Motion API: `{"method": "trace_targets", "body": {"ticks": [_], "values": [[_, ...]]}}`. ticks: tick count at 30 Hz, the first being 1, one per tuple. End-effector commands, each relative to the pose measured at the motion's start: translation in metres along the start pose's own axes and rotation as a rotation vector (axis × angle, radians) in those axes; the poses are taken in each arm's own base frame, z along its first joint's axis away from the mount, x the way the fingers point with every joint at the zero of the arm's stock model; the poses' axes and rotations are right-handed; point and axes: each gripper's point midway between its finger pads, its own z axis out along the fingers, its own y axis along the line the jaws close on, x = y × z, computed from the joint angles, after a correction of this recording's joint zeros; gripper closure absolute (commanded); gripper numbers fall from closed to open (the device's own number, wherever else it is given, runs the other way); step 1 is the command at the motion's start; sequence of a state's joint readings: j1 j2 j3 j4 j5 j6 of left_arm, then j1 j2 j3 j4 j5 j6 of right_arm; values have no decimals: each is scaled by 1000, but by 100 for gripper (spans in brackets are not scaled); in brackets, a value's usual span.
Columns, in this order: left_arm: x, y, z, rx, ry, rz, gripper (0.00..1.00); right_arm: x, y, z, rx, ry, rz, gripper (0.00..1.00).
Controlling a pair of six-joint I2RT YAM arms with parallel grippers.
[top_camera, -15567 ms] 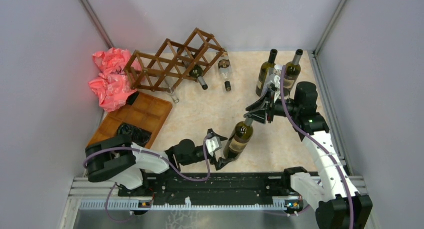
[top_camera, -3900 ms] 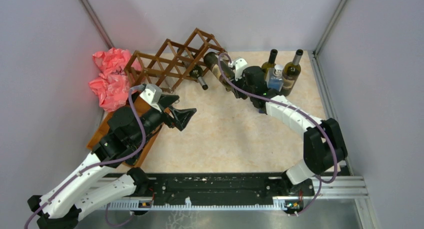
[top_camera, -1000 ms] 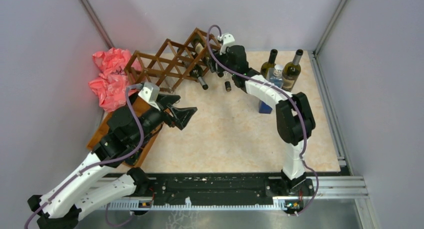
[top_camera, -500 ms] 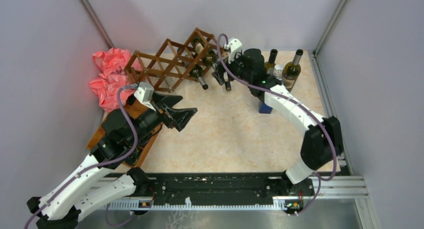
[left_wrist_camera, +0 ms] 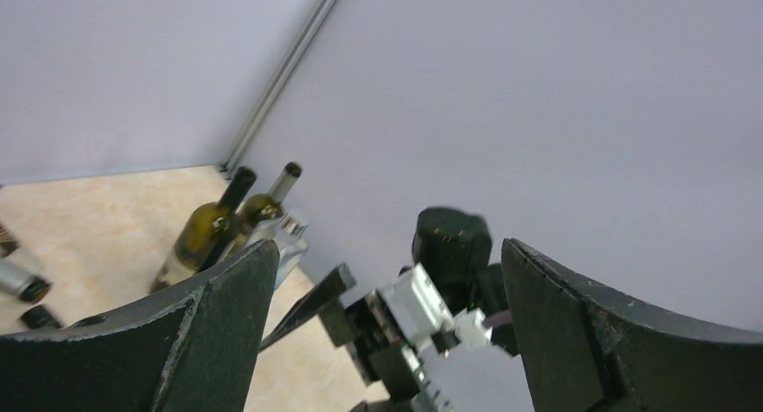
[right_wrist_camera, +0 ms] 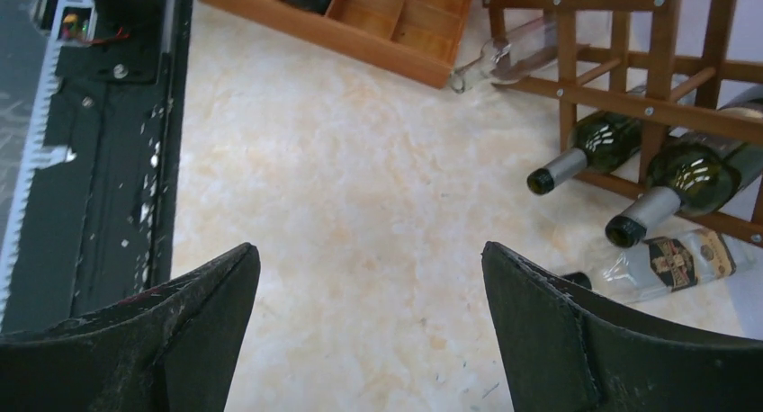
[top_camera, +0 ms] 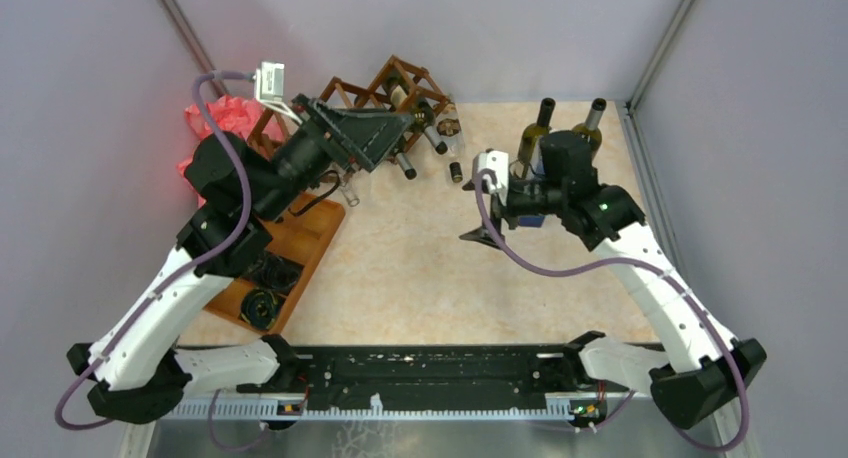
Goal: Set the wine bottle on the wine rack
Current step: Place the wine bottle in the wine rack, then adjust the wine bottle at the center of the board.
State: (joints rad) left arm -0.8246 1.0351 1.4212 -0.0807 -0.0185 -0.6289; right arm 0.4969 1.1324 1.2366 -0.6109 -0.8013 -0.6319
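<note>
The dark brown wooden wine rack (top_camera: 400, 78) stands at the back of the table, partly hidden by my left gripper (top_camera: 390, 143). A green wine bottle (top_camera: 424, 112) lies in an upper cell, neck pointing out; the right wrist view shows it (right_wrist_camera: 697, 174) beside another green bottle (right_wrist_camera: 598, 144) in the wine rack (right_wrist_camera: 661, 48). My right gripper (top_camera: 485, 223) hangs open and empty over the middle of the table, well clear of the rack. Its fingers (right_wrist_camera: 202, 313) frame bare tabletop around the right gripper (right_wrist_camera: 369, 250). My left gripper (left_wrist_camera: 387, 250) is open, raised and empty.
Two upright green bottles (top_camera: 533, 138) (top_camera: 587, 128) stand at the back right, seen too in the left wrist view (left_wrist_camera: 209, 228). A clear bottle (right_wrist_camera: 675, 259) lies on the table by the rack. A brown compartment tray (top_camera: 300, 223) and pink bags (top_camera: 215, 113) sit at the left.
My right gripper opened, left the bottle in the rack and drew back toward the table's middle. The left arm rose and swung up over the rack.
</note>
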Motion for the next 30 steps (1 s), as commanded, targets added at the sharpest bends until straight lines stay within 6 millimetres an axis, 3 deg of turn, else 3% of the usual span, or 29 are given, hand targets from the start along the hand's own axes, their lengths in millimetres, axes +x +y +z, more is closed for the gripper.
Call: {"method": "trace_targets", "body": {"ticks": [1,4,8,11,17,23,26,28,30], "values": [[-17,-27,19,2,-5,-104,1,3,35,-27,-122,-15,-28,9],[-18,-44,24,-32,-34,-99,1,1,34,-38,-109,-33,-9,9],[2,-70,26,-46,-6,-71,1,2,27,-42,-105,-58,27,9],[12,-77,29,-50,17,-61,1,10,16,-43,-85,-71,76,9],[4,-76,26,-44,-12,-25,1,18,10,-47,-54,-85,110,9],[18,-69,25,-41,26,64,1,10,13,-58,-38,-107,109,9],[29,-50,7,-17,19,211,1,5,18,-63,-35,-107,86,9],[37,-51,-12,118,7,413,1,4,22,-65,-32,-105,71,9],[44,-44,-24,144,20,486,1,5,26,-67,-29,-97,59,9]]}}
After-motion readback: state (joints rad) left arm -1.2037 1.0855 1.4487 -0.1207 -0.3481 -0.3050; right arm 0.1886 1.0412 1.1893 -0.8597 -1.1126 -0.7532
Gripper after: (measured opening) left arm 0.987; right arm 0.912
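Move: The wine bottle already laid in the upper part of the wine rack lies about 32 cm ahead of the right hand, 12 cm to its left and 11 cm lower. The clear bottle on the table is roughly 31 cm ahead, 2 cm left; the blue bottle stands about 11 cm ahead, 19 cm right. From the high left hand the racked bottle lies some 35 cm ahead, nearly in line sideways and about 34 cm below. The racked wine bottle is left alone as the empty right hand draws away from it, going about 6 cm right and slightly back, its wrist rolling some 10 degrees, the fingers staying open. The open left hand rises about 4 cm while swinging some 7 cm right and 5 cm back, lingers, then sinks about 6 cm, easing slightly back to the left. Neither touches anything. ##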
